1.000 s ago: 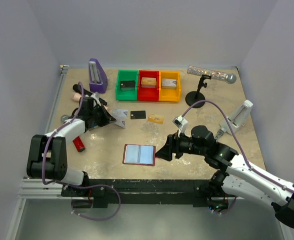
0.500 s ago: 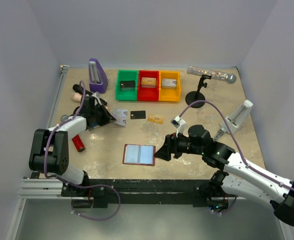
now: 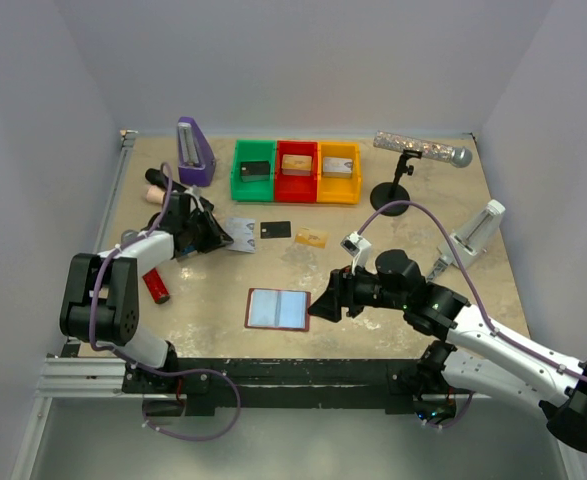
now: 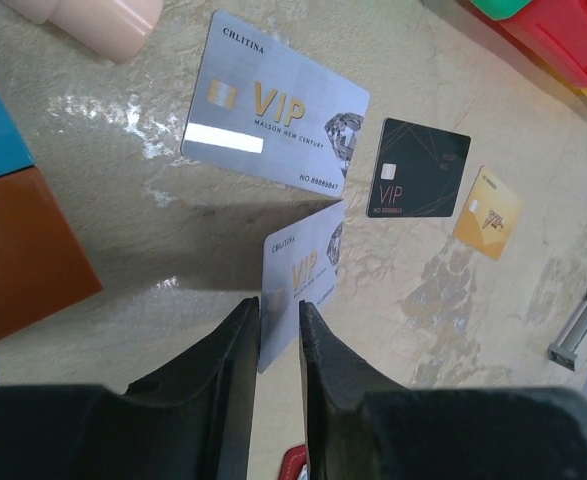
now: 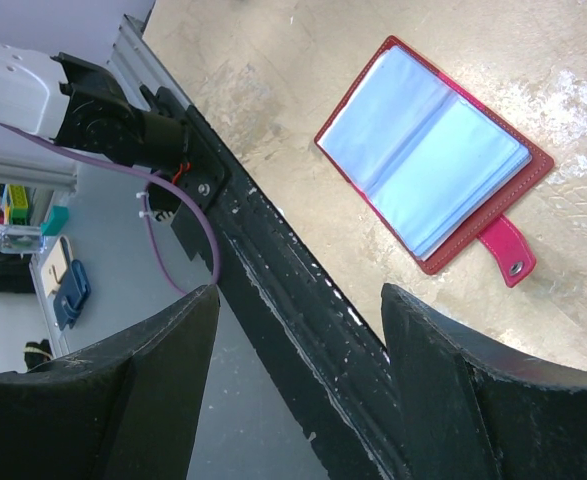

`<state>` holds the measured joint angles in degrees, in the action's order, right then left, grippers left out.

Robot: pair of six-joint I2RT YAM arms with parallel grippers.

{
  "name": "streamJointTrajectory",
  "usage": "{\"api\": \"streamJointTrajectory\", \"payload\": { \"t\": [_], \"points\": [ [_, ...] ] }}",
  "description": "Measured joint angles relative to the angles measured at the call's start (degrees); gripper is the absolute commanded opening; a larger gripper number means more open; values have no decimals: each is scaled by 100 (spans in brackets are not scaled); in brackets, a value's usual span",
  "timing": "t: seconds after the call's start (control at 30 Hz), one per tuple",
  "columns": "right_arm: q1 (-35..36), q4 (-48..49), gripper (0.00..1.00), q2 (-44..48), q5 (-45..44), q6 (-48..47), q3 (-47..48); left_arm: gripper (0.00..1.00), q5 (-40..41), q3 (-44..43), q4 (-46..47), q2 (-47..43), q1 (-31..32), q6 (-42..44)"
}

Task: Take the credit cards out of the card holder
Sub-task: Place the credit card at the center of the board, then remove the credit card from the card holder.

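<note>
The card holder [image 3: 276,309] lies open and flat near the front edge, with pale blue lining up and its red tab [image 5: 503,250] on the right; it also shows in the right wrist view [image 5: 433,170]. A silver card [image 4: 273,115], a black card [image 4: 418,180] and a gold card [image 4: 488,212] lie on the table. They also show in the top view: silver [image 3: 238,232], black [image 3: 275,229], gold [image 3: 311,237]. My left gripper [image 4: 278,305] has a second silver card [image 4: 301,262] aslant between its narrowly parted jaws. My right gripper [image 5: 300,292] is wide open and empty just right of the holder.
Green [image 3: 254,170], red [image 3: 296,170] and yellow [image 3: 339,172] trays with small blocks stand at the back. There is also a purple metronome [image 3: 194,152], a microphone stand [image 3: 389,195], a white device [image 3: 478,235], a red cylinder [image 3: 157,288] and a blue-and-brown block [image 4: 13,230]. The black frame rail [image 5: 303,330] lies under my right gripper.
My right gripper has stayed in place beside the card holder. My left arm has resettled a little, with the silver card still at its jaws near the other cards.
</note>
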<state>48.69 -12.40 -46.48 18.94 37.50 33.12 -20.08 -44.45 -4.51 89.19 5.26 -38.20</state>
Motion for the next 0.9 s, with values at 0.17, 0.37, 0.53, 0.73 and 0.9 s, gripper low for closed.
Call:
{"api": "streamJointTrajectory", "payload": {
  "t": [0.17, 0.37, 0.53, 0.73, 0.9],
  "points": [
    [0, -4, 71, 0, -2, 0, 0, 31, 81, -24, -81, -7, -26, 35],
    [0, -20, 71, 0, -4, -2, 0, 34, 144, -24, -109, -35, -186, 35],
    [0, -94, 72, -2, -46, -7, 0, 40, 269, -35, -149, -166, -260, 35],
    [0, -437, 73, -31, -455, -33, 2, 47, 597, -28, -439, -752, -212, 35],
    [2, -850, 73, -308, -1150, 24, 7, 52, 1471, 57, -686, -1996, 710, 101]
  ]
}}
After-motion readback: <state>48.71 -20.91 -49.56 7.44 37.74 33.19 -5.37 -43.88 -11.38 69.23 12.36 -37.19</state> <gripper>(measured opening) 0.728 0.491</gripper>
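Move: The silver card stands tilted between my left fingertips, its middle about 3 cm to the right, 1 cm ahead and 2 cm down, its far end on the table. The other silver card lies flat some 4 cm ahead and 3 cm right, the black card 3 cm ahead and 13 cm right; the brown brick is level with me, about 8 cm left, all roughly 4 cm below. From my right hand the tilted card is some 22 cm ahead, 18 cm left and 16 cm down. I let the tilted silver card go by easing my left fingers from a quarter to about half open, sliding the hand roughly 3 cm left at table height. Then I lift it quickly, some 8 cm, swinging back to the right and slightly towards my base as the fingers tip up. Late on, my open, empty right hand sinks about 5 cm, going right and a little forward as its wrist turns clockwise. ##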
